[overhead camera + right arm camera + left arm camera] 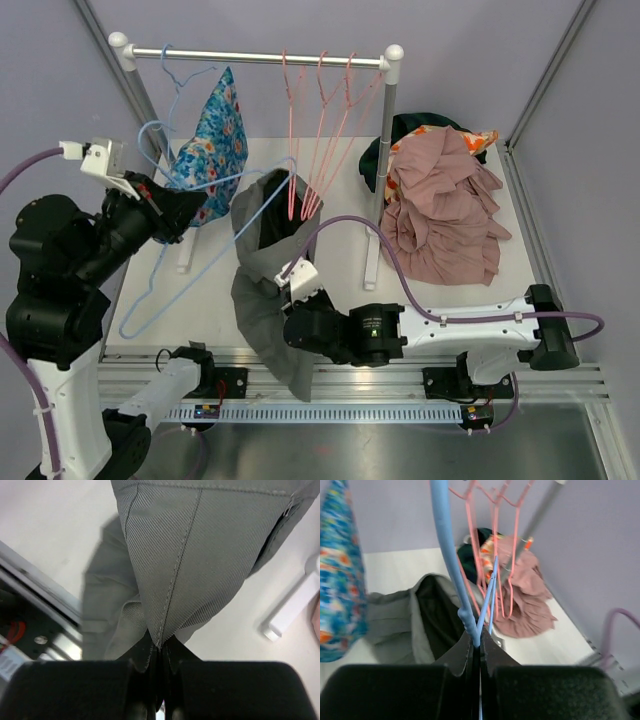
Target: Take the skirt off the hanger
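Observation:
The grey skirt (262, 262) hangs over the table's front left, its dark-lined waist opening uppermost. My right gripper (287, 292) is shut on a seamed fold of the skirt (195, 555), the cloth pinched at the gripper's (160, 647) tips. The blue wire hanger (160, 280) lies tilted across the left side. My left gripper (195, 212) is shut on its wire near the neck. In the left wrist view the blue hanger (445, 545) rises out of the gripper's (479, 642) closed tips, with the skirt (395, 620) beyond. The hanger's far end reaches the waist; whether it sits inside is unclear.
A white clothes rail (260, 57) spans the back, carrying a floral blue garment (215, 130) and three pink hangers (320, 130). A pile of pink clothes (440, 205) lies at the right. The rail's white foot (292, 615) stands close to the skirt.

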### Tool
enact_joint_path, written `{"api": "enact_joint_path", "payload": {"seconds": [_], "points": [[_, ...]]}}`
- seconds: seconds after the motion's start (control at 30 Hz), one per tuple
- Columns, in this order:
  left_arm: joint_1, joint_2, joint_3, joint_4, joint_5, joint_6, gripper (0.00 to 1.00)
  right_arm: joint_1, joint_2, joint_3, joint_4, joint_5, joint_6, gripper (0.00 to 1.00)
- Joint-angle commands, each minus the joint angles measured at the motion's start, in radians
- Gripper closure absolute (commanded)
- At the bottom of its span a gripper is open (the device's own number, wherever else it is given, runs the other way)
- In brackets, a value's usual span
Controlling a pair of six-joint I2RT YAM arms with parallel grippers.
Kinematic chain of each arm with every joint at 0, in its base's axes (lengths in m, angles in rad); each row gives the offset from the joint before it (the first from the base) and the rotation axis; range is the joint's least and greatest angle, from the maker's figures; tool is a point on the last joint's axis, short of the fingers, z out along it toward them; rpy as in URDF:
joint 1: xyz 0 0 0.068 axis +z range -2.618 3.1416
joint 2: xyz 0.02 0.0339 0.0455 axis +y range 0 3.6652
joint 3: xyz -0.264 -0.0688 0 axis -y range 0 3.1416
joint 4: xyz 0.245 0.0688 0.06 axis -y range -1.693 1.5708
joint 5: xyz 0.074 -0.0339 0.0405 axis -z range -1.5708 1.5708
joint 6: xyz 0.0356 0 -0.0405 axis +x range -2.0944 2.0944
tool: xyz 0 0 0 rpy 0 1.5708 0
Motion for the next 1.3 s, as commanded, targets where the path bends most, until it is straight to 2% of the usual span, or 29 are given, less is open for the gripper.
{"api": "enact_joint_path", "payload": {"seconds": [0.0, 0.2, 0.23, 0.27, 0.3, 0.33, 0.4, 0.43, 0.53, 0.57, 0.67, 0.7, 0.83, 0.9, 1.1, 1.27], "points": [[0.0, -0.022, -0.135, 0.101, 0.201, -0.083, 1.0, -0.047, -0.03, -0.107, 0.076, -0.091, 0.083, 1.0], [0.0, -0.044, -0.138, -0.037, -0.077, 0.012, 1.0, -0.028, -0.062, -0.078, -0.044, -0.096, 0.182, 1.0], [0.0, -0.044, -0.135, -0.044, -0.132, 0.018, 1.0, -0.024, -0.078, -0.085, -0.077, -0.07, 0.221, 1.0], [0.0, -0.046, -0.132, -0.051, -0.146, 0.026, 1.0, -0.024, -0.118, -0.084, -0.18, 0.008, 0.268, 1.0], [0.0, -0.052, -0.134, -0.051, -0.158, 0.029, 1.0, -0.022, -0.138, -0.076, -0.244, 0.056, 0.363, 1.0], [0.0, -0.056, -0.138, -0.037, -0.171, 0.03, 1.0, -0.024, -0.179, -0.041, -0.304, 0.141, 0.396, 1.0], [0.0, -0.062, -0.158, -0.018, -0.174, 0.027, 1.0, -0.024, -0.221, 0.005, -0.424, 0.219, 0.425, 1.0], [0.0, -0.061, -0.166, -0.011, -0.171, 0.026, 1.0, -0.025, -0.259, 0.06, -0.441, 0.28, 0.408, 1.0], [0.002, -0.05, -0.184, 0.017, -0.155, 0.017, 1.0, -0.068, -0.306, 0.167, -0.428, 0.328, 0.255, 1.0], [0.002, -0.043, -0.187, 0.023, -0.152, 0.015, 1.0, -0.099, -0.312, 0.185, -0.374, 0.316, 0.138, 1.0], [0.0, -0.033, -0.187, 0.026, -0.152, 0.024, 1.0, -0.272, -0.327, 0.228, -0.271, 0.205, -0.065, 1.0], [0.0, -0.036, -0.19, 0.028, -0.161, 0.029, 1.0, -0.372, -0.329, 0.241, -0.26, 0.17, -0.096, 1.0], [0.002, -0.038, -0.19, 0.026, -0.19, 0.061, 1.0, -0.554, -0.315, 0.345, -0.17, 0.05, -0.249, 1.0], [0.0, -0.038, -0.204, 0.029, -0.204, 0.064, 1.0, -0.62, -0.266, 0.411, -0.145, -0.011, -0.329, 1.0], [0.0, -0.023, -0.215, 0.046, -0.226, 0.064, 1.0, -0.795, -0.065, 0.75, -0.116, -0.106, -0.481, 1.0], [0.0, -0.039, -0.227, 0.048, -0.229, 0.07, 1.0, -0.954, 0.102, 1.042, -0.131, -0.21, -0.524, 1.0]]}}
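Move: The right hand holds the gathered grey skirt; the clothes pile lies about 26 cm ahead, 36 cm to its right and 16 cm below. From the same hand, the rack's right post is some 25 cm ahead and 20 cm right, at about its height, and the pink hangers are 22 cm ahead, 9 cm right, 15 cm above. The left hand holds the empty blue hanger, with the floral skirt 16 cm straight ahead and 14 cm below. Keep the right fingers shut on the grey skirt, dip about 5 cm, then swing it up, right and forward in front of the rack's right post, towards above the clothes pile, ending nearly 30 cm higher while the wrist turns clockwise and tips up. Lower the left gripper some 8 cm, easing slightly forward and left towards the floral skirt, still gripping the blue hanger. ##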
